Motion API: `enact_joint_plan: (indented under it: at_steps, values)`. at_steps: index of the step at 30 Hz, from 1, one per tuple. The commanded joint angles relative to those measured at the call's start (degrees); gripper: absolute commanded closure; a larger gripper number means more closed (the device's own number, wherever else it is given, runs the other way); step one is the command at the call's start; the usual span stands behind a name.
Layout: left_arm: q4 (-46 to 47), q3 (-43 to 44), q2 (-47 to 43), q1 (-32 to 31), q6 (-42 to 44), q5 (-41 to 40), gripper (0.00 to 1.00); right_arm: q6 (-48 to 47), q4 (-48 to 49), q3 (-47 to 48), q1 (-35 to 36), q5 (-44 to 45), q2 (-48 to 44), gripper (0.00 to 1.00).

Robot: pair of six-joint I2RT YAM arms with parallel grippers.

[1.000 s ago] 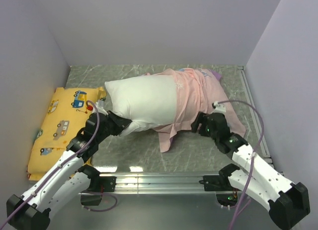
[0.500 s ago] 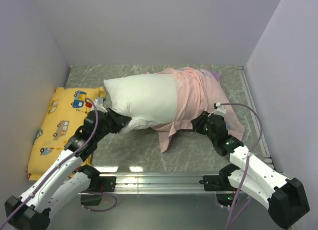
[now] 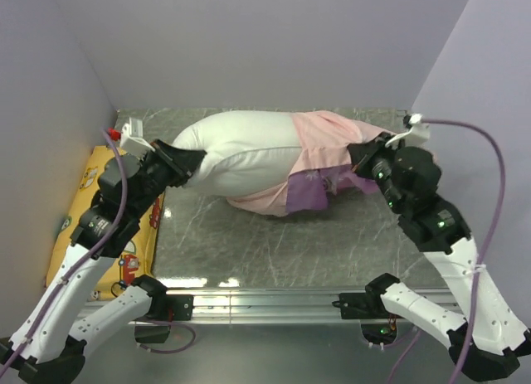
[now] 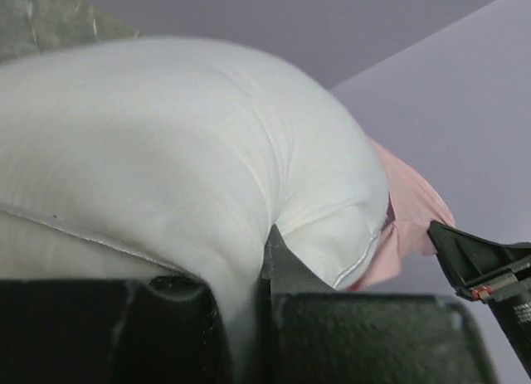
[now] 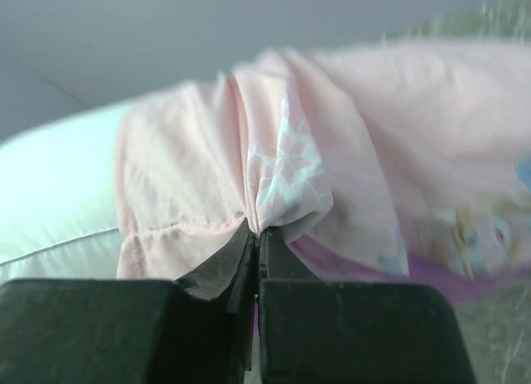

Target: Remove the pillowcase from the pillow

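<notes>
The white pillow (image 3: pixel 241 152) hangs lifted between my two grippers above the table. Its left two thirds are bare. The pillowcase (image 3: pixel 319 148) covers its right end, pale pink inside out, with a purple flap hanging below. My left gripper (image 3: pixel 184 162) is shut on the pillow's left corner; in the left wrist view white pillow fabric (image 4: pixel 166 152) is pinched between the fingers (image 4: pixel 348 338). My right gripper (image 3: pixel 362 156) is shut on a gathered fold of the pillowcase (image 5: pixel 274 177), with the pillow (image 5: pixel 58 201) showing at left.
A yellow cushion printed with vehicles (image 3: pixel 91 189) lies flat along the left wall, partly under my left arm. The grey marble table (image 3: pixel 274 243) is walled on left, back and right. A metal rail (image 3: pixel 274 301) runs along the near edge.
Both grippers rose and moved apart, left going left and right going right. The pillow is lifted off the table. The pillowcase slid further toward the pillow's right end.
</notes>
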Motion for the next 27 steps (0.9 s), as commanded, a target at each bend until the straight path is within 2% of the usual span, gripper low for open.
enact_joint_plan:
  at_steps: [1, 2, 5, 7, 11, 14, 15, 16, 17, 18, 20, 21, 22, 24, 27]
  values:
    - [0.46, 7.31, 4.00, 0.83, 5.38, -9.69, 0.94, -5.71, -4.99, 12.54, -0.49, 5.23, 5.56, 1.00]
    - [-0.94, 8.19, 5.24, 1.18, 4.94, -10.40, 0.93, -6.07, -5.87, 14.06, -0.58, 4.18, 7.86, 1.00]
    - [-0.08, 9.00, 9.99, 4.86, 3.45, -5.85, 0.91, -6.95, -3.95, 14.43, -0.58, 0.66, 17.00, 1.00]
    - [3.61, 6.19, 13.23, 8.64, 1.96, -1.02, 0.87, -7.30, -2.37, 14.17, -0.58, -1.18, 26.28, 1.00]
    - [8.88, 1.44, 21.85, 15.23, 1.33, 9.09, 0.89, -7.65, 2.71, 11.62, -0.93, -5.31, 42.14, 1.00]
    - [14.24, -1.02, 28.09, 16.56, 3.43, 15.51, 0.73, -7.56, 7.63, 9.42, -0.85, -8.74, 50.76, 1.00]
    - [14.78, -0.33, 29.33, 16.65, 4.22, 16.57, 0.62, -7.65, 8.27, 9.42, -1.11, -8.84, 52.34, 1.00]
    - [14.78, 0.37, 30.99, 16.65, 5.88, 17.88, 0.56, -8.43, 8.36, 10.72, -1.11, -9.36, 55.41, 0.94]
    - [14.96, 0.99, 31.27, 16.65, 6.77, 18.25, 0.50, -8.96, 8.19, 11.52, -1.28, -9.71, 56.57, 0.84]
    - [15.13, 2.04, 30.32, 16.65, 7.56, 18.08, 0.42, -9.49, 8.10, 12.40, -1.63, -9.98, 57.45, 0.62]
    - [14.52, 2.66, 28.38, 16.65, 8.53, 14.85, 0.34, -10.20, 7.31, 14.68, -2.25, -10.68, 58.86, 0.47]
    - [14.34, 3.27, 26.02, 16.65, 9.06, 13.69, 0.24, -10.11, 6.96, 15.47, -2.77, -11.03, 58.95, 0.39]
    - [13.99, 3.45, 24.87, 16.65, 9.67, 12.46, 0.09, -9.85, 6.87, 16.35, -3.74, -11.38, 58.86, 0.35]
    - [11.19, 3.54, 21.45, 16.65, 9.16, 7.10, 0.01, -9.85, 6.78, 16.97, -4.36, -11.39, 58.43, 0.30]
    - [8.64, 0.30, 16.44, 16.65, 6.70, 4.10, 0.01, -9.85, 5.64, 19.08, -5.41, -11.30, 57.81, 0.28]
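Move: Between the hands hangs the pillow, its middle about 10 cm right of the left hand, 3 cm ahead and 8 cm below. The stretch of table it will be laid on is some 12 cm ahead of the left hand and 33 cm down; from the right hand, which grips the pillowcase bunch 3 cm to its left and 8 cm down, the landing place is about 18 cm ahead, 10 cm left and equally low. The yellow pillow lies roughly 29 cm left of the left hand, 5 cm back. Swinging the held pillow out and down, both hands lift 3 to 4 cm, then dip forward towards the far part of the table: the left about 15 cm out and down, the right some 20 cm out and down and 10 cm left, fingertips tipping down. Both open wide near the bottom; the left comes free of the pillow and rises, the right eases up slightly at the case. ##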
